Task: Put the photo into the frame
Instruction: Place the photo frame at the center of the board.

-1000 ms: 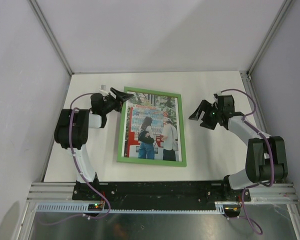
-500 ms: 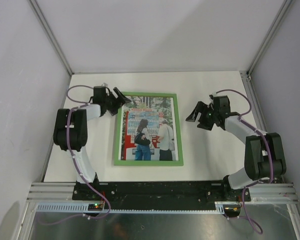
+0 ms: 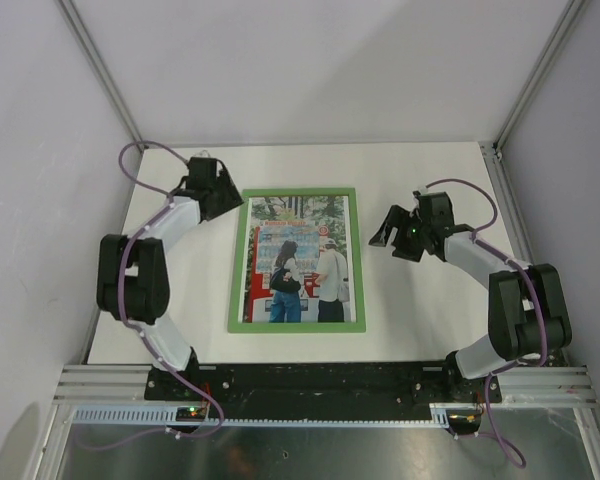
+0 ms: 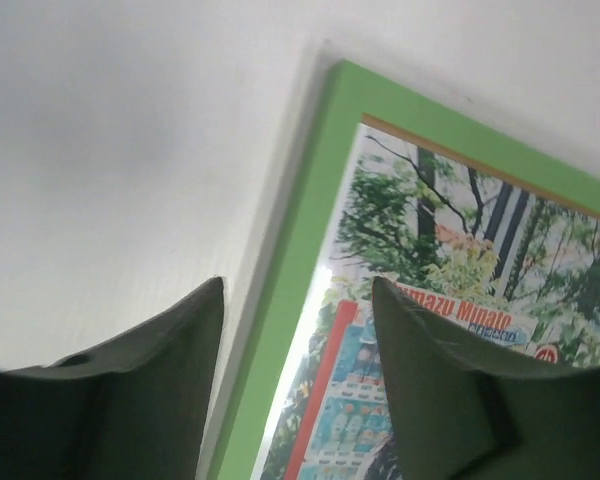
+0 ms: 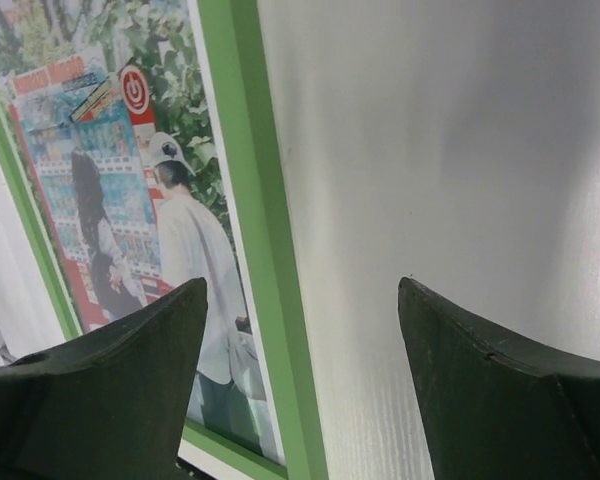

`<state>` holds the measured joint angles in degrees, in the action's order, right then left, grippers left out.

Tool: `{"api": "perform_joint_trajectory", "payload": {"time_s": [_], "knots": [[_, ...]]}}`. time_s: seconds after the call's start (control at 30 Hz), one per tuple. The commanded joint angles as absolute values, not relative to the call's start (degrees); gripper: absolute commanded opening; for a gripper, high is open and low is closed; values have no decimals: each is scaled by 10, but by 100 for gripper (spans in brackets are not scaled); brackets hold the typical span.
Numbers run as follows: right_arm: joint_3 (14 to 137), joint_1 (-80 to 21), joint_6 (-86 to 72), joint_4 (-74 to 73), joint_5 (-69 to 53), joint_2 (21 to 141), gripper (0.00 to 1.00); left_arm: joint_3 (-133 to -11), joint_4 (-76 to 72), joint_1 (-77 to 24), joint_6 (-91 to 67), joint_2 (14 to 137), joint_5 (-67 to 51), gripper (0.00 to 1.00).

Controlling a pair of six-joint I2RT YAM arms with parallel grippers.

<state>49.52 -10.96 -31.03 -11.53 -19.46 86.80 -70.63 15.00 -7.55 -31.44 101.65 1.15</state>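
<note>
The frame (image 3: 238, 262) lies flat on the white table, green front up, its sides square to the table edges. The photo (image 3: 300, 262) of two people at vending machines sits inside it. My left gripper (image 3: 226, 202) hovers open over the frame's far left corner. In the left wrist view its fingers (image 4: 298, 285) straddle the green left rail (image 4: 300, 230), with the photo's (image 4: 420, 250) trees beside it. My right gripper (image 3: 388, 227) stands open just right of the frame. In the right wrist view the right gripper (image 5: 302, 285) has the green right rail (image 5: 250, 200) and bare table between its tips.
The white table (image 3: 420, 300) is closed in by pale walls on three sides, with a metal rail (image 3: 320, 380) along the near edge where both arm bases sit. A thin brown strip (image 4: 480, 165) shows between the photo's top edge and the frame.
The frame with the photo has turned from slightly skewed to straight and shifted a little left. The left gripper moved back to the frame's far left corner. The right gripper edged slightly left.
</note>
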Motion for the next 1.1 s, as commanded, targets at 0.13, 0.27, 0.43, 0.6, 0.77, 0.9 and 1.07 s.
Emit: {"api": "perform_joint_trajectory", "payload": {"time_s": [0.13,0.27,0.43,0.6,0.77,0.9,1.07], "knots": [[493,-145,-299,-170,-83,851,70,-606,198,-42,-330,937,114,27],[493,-171,-302,-185,-44,852,55,-568,195,-43,-341,938,92,5],[494,-199,-312,-179,-32,868,35,-539,188,-69,-351,931,84,0],[493,-215,-323,-160,-33,897,27,-521,181,-101,-367,936,78,0],[494,-219,-326,-143,-40,922,25,-513,171,-134,-378,949,72,0],[493,-219,-326,-133,-41,938,25,-519,165,-156,-387,961,63,0],[494,-213,-325,-129,-41,949,25,-532,160,-182,-397,976,53,0]]}}
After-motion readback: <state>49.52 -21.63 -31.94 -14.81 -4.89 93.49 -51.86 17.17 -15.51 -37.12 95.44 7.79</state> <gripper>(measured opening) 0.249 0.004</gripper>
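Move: Back from the left hand by some 10 cm and about 13 cm to its right lies the middle of the photo frame, flat on the board 8 cm below; the middle of its left edge is 10 cm back, with practically no sideways offset. From the right hand the frame's middle is level with it, about 18 cm to the left and 6 cm below, while its right edge is only 4 cm to the left. Swinging back about 11 cm and down 8, the left hand bows roughly 5 cm outward to the left while its fingers shut and tip more steeply down, then comes 7 cm right until the closed tips push the frame's left edge rightward. The right hand sinks about 6 cm, easing back and slightly left, rolls its left side down and narrows its fingers to a quarter open, its left finger coming against the frame's right edge. ##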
